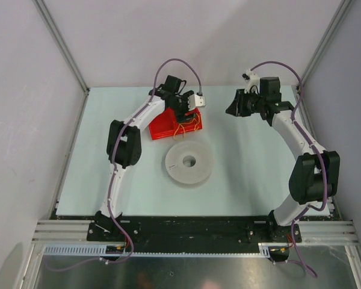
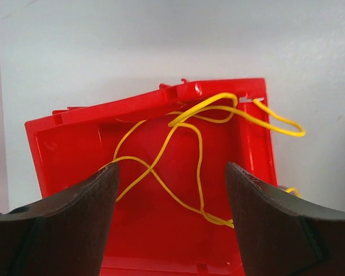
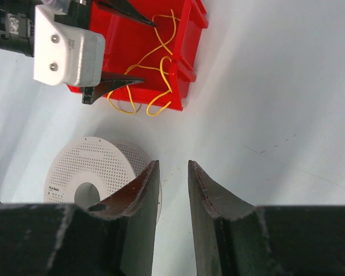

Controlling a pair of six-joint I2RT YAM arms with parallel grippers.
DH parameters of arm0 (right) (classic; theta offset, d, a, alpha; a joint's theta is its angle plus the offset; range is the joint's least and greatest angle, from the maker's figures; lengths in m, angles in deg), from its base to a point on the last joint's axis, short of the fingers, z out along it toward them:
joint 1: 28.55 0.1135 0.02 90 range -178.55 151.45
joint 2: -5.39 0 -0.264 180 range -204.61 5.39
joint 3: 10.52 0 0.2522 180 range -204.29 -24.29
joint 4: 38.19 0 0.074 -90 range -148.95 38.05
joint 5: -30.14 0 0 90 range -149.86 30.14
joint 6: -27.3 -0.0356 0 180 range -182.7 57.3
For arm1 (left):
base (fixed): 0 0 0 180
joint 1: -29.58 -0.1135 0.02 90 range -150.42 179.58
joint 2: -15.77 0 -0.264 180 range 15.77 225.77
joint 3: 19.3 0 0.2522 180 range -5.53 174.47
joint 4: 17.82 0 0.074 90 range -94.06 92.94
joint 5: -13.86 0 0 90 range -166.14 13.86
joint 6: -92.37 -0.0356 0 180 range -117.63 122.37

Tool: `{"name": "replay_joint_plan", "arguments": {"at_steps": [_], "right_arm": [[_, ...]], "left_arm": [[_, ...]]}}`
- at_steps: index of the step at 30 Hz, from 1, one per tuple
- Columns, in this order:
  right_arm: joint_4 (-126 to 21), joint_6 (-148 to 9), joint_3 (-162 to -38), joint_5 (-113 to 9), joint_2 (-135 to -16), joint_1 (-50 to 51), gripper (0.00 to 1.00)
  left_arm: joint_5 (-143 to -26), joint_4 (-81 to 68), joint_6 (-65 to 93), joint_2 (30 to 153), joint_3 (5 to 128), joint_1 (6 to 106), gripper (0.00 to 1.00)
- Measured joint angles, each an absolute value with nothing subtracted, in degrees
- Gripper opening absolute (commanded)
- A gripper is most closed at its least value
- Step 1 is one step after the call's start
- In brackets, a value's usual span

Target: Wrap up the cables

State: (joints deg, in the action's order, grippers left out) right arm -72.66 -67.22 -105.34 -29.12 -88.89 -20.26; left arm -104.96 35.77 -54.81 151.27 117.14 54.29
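The cables are one tangle of thin yellow wire (image 2: pixel 199 155) lying in a red bin (image 2: pixel 132 103), with loops hanging over the bin's front edge. My left gripper (image 2: pixel 172 172) hovers open just above the bin. Its fingers stand either side of the wire's crossing strands and nothing is gripped. In the top view the left gripper (image 1: pixel 186 114) is over the bin (image 1: pixel 162 127) at the table's back middle. My right gripper (image 1: pixel 231 109) hangs to the right of it, apart from the bin. Its jaws are a narrow gap apart (image 3: pixel 173 164) and hold nothing. The right wrist view shows the wire (image 3: pixel 161 63).
A white perforated spool (image 1: pixel 189 162) with a centre hole lies flat on the pale table in front of the bin; it also shows in the right wrist view (image 3: pixel 98 167). Metal frame posts and grey walls bound the table at the back and sides.
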Motion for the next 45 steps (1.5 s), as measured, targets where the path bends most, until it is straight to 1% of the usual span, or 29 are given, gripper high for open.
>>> {"name": "replay_joint_plan", "arguments": {"at_steps": [11,16,21,23,31,34,35,39,45], "right_arm": [[-72.73,-67.22,-104.1,-28.94,-88.89,-20.26,0.32],[-72.7,-67.24,-104.05,-28.7,-88.89,-20.28,0.32],[-72.7,-67.26,-104.01,-28.42,-88.89,-20.32,0.32],[-72.7,-67.28,-103.99,-28.31,-88.89,-20.39,0.32],[-72.7,-67.59,-103.94,-27.83,-88.89,-20.94,0.31],[-72.73,-67.67,-103.86,-27.41,-88.89,-21.13,0.31],[-72.73,-67.67,-103.86,-27.33,-88.89,-21.15,0.31],[-72.73,-67.63,-103.81,-26.63,-88.89,-21.2,0.31],[-73.67,-65.8,-103.79,-26.28,-87.41,-22.4,0.32]], "left_arm": [[-97.66,34.11,-63.91,155.75,118.03,54.2,0.81],[-95.87,33.17,-68.32,156.45,118.54,54.35,0.8],[-95.12,32.12,-73.02,156.91,118.56,54.97,0.68],[-94.71,31.73,-75.08,157.26,118.56,55.21,0.61],[-94.55,31.14,-80.26,158.29,118.47,55.58,0.23],[-94.97,30.57,-80.89,158.29,117.82,55.58,0.06],[-95.12,30.44,-80.91,158.22,117.31,55.58,0.03],[-96.06,30.5,-81.11,155.45,111.96,55.58,0.0],[-96.3,31.6,-79.58,144.67,105.66,55.56,0.0]]}}
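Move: The strand of yellow cable to be pinched in the red box's right compartment lies about 4 cm ahead of the left hand, level with it sideways, and 6 cm down. The box's middle is some 6 cm to that hand's left, 1 cm back and 6 cm down; the grey spool lies roughly 19 cm back, straight behind the hand, about 6 cm lower. From the right hand the strand is some 14 cm left, 2 cm ahead and 18 cm down. The left hand, fingers wide, reaches about 5 cm down and 4 cm forward into the right part of the red box, veering slightly left at first, while the wrist rolls some 25 degrees clockwise about the line of the fingers. There the fingers close fully on a strand of yellow cable, and the shut hand draws back about 4 cm, dipping a little more before it climbs some 6 cm with the strand pinched between the fingertips. ##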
